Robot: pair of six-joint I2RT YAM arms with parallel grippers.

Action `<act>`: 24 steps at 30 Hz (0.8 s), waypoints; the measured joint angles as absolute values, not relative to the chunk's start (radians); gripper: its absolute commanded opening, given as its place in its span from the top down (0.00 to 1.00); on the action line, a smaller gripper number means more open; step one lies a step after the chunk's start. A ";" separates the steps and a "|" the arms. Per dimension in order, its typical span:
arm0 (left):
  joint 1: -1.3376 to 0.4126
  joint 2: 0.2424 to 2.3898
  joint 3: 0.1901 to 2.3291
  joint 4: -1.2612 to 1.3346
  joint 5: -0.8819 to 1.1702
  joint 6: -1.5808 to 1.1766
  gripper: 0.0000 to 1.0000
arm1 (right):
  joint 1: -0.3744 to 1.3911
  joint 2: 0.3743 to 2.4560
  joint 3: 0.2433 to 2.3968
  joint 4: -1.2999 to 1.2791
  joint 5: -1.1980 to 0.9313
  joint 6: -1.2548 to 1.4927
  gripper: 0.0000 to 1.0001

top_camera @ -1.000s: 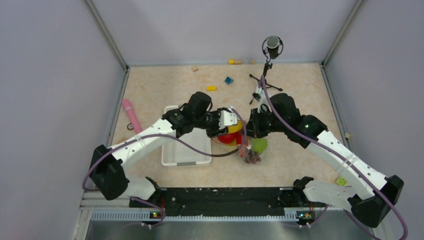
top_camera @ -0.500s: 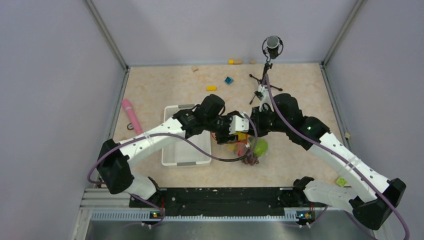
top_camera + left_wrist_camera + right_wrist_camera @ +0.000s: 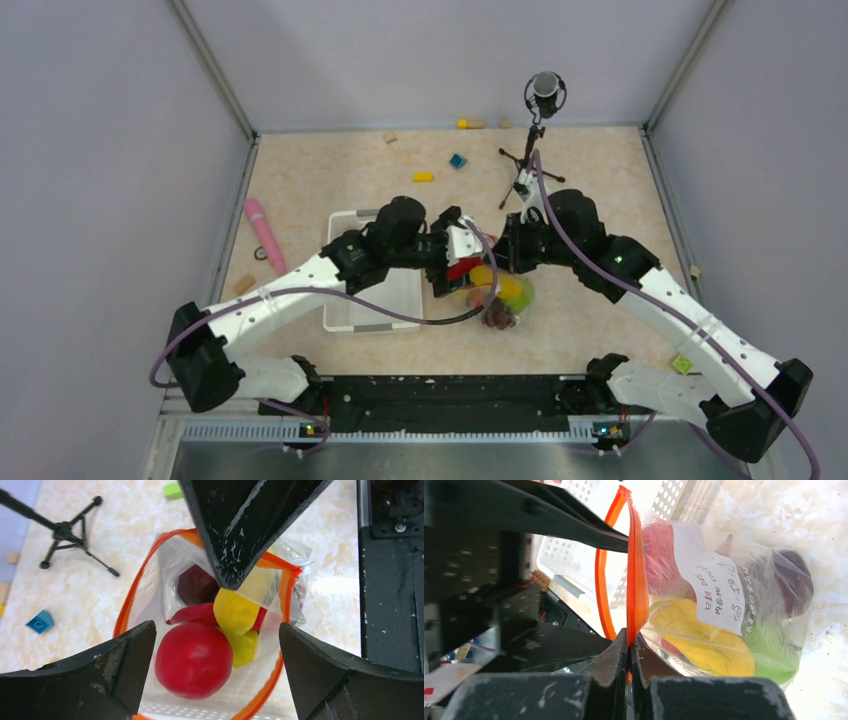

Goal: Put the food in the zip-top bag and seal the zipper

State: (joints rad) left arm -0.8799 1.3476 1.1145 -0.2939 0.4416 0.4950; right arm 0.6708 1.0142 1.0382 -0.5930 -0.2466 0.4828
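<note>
The zip-top bag (image 3: pixel 165 570) lies on the table with its mouth held wide, and the orange-red zipper (image 3: pixel 129 607) forms a loop. My left gripper (image 3: pixel 216 630) hangs open right over that mouth with nothing between its fingers. The food sits inside the loop: a red apple (image 3: pixel 194 659), yellow pieces (image 3: pixel 235 612), a red chili (image 3: pixel 192 614) and a maroon fruit (image 3: pixel 197 582). My right gripper (image 3: pixel 629 637) is shut on the zipper (image 3: pixel 636 585) at one lip. Through the bag's labelled side (image 3: pixel 714 590) show yellow (image 3: pixel 704 647) and green (image 3: pixel 774 657) food.
A white perforated basket (image 3: pixel 370 300) stands just left of the bag (image 3: pixel 505 295). A pink stick (image 3: pixel 262 230) lies at the left. Small yellow (image 3: pixel 423 177) and blue (image 3: pixel 458 160) blocks lie behind, and a green block (image 3: pixel 683 362) at the right. A microphone tripod (image 3: pixel 535 150) stands behind the right arm.
My left gripper carried a yellow piece over the bag mouth and opened; the piece now lies inside the loop. My right gripper kept its hold on the zipper.
</note>
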 measured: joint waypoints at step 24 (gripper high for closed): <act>-0.836 0.956 0.834 -0.146 -0.582 -0.331 0.02 | 0.669 1.001 1.007 -0.568 -0.155 0.471 1.00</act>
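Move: The dark red fruit left in the tray's far left corner, hidden under the left arm, lies about 20 cm left of the left hand, 6 cm ahead and 18 cm below. The tray's middle is some 16 cm left of that hand, 1 cm ahead and 19 cm down; the red ball-shaped fruit in the bag sits 2 cm to its right, level fore and aft, about 7 cm below. From the right hand, the dark red fruit is roughly 26 cm left, 5 cm ahead and 20 cm down. Up and to the left, the already open left hand withdraws from the bag's mouth, then swings forward as well and sinks about 4 cm over the far part of the tray, ending some 16 cm farther left. The wrist turns counter-clockwise by roughly 75 degrees, bringing the fingers from pointing right to forward. The right hand keeps the zipper edge pinched, easing slightly forward and right. ##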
